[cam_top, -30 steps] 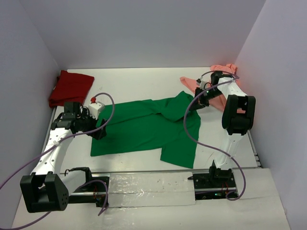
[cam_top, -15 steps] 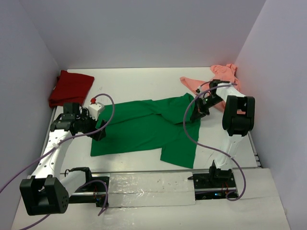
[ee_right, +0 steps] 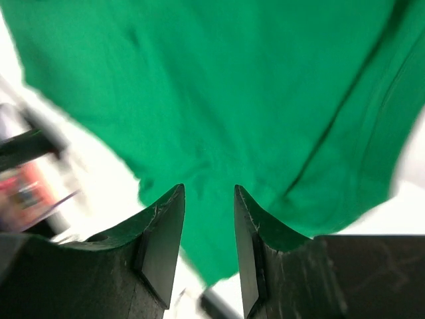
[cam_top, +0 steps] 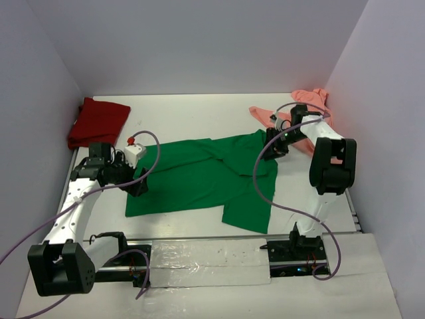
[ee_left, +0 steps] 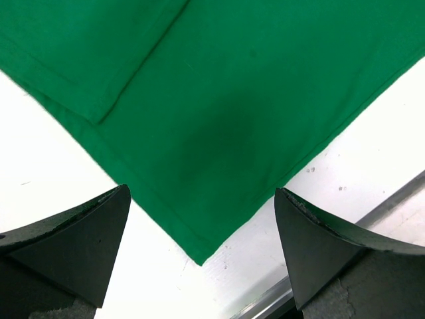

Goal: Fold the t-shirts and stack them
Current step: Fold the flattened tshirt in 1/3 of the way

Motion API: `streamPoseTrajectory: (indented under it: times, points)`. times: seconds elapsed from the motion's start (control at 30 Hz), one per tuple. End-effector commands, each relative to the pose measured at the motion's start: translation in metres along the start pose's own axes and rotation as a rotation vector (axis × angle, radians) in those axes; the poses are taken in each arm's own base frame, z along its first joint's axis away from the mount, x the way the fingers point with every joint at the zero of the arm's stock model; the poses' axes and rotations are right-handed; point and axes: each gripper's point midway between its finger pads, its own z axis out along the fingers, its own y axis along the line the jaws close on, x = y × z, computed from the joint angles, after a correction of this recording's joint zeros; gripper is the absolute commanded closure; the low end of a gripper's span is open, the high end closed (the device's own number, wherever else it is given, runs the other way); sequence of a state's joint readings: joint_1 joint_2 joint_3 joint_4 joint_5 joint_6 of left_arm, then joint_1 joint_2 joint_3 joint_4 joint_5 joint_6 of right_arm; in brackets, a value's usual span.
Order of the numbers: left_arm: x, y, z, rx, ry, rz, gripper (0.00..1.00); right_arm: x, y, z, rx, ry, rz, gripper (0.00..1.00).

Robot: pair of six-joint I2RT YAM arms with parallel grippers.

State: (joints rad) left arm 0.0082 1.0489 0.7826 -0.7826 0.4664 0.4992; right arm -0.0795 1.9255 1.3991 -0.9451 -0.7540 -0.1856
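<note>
The bright green t-shirt (cam_top: 199, 176) lies spread flat in the middle of the table. The dark red t-shirt (cam_top: 98, 121) sits bunched at the back left, and the salmon-pink t-shirt (cam_top: 311, 97) is crumpled at the back right. My left gripper (cam_top: 139, 183) hovers wide open over the green shirt's near left corner (ee_left: 199, 256), touching nothing. My right gripper (cam_top: 271, 147) is at the green shirt's far right edge. In the right wrist view its fingers (ee_right: 166, 226) stand apart above the green cloth (ee_right: 232, 86), with nothing pinched between them.
White walls close in the table on the left, back and right. A silver taped strip (cam_top: 206, 262) and a metal rail (ee_left: 392, 199) run along the near edge. A purple cable loops from the right arm over the shirt's right side.
My right gripper was shut and has opened, letting go of the green shirt's far right part. It dipped nearer, then came back a little. The left arm has barely moved.
</note>
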Motion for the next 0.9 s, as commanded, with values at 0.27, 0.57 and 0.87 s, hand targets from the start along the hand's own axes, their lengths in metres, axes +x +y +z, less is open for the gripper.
streamPoseTrajectory:
  times: [0.27,0.57,0.87]
  points:
    - [-0.044,0.017,0.018,0.042,-0.07,-0.086,0.01,-0.038,0.108,0.007,0.373,-0.31,-0.742,0.56]
    - [-0.066,0.033,0.023,-0.003,-0.125,-0.142,0.01,-0.016,0.105,0.056,0.766,-0.225,-1.003,0.56]
    - [-0.066,0.031,0.018,-0.011,-0.135,-0.128,0.01,-0.013,0.076,0.075,1.028,-0.151,-1.062,0.55]
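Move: For the empty right hand, the folded-in sleeve's inner edge lies about 10 cm to the left and 2 cm back, some 4 cm below. From that hand, the shirt's far shoulder corner is roughly 6 cm straight ahead, the near sleeve 17 cm back and 6 cm left, and the pink shirt 8 cm ahead and 11 cm right. From the left hand, the folded strip's hem corner is about 5 cm ahead, 3 cm left and 7 cm below; the green shirt's near hem corner is 8 cm back, 5 cm left. Up and left in an arc, the right hand rises about 7 cm clear of the sleeve and swings some 14 cm left across it, then sinks about 9 cm towards its inner edge, easing back right. Its fingers stay half open and swing round from pointing left-down to forward-down. Wide open, the left hand dips slightly and slides 5 cm forward over the hem end. ##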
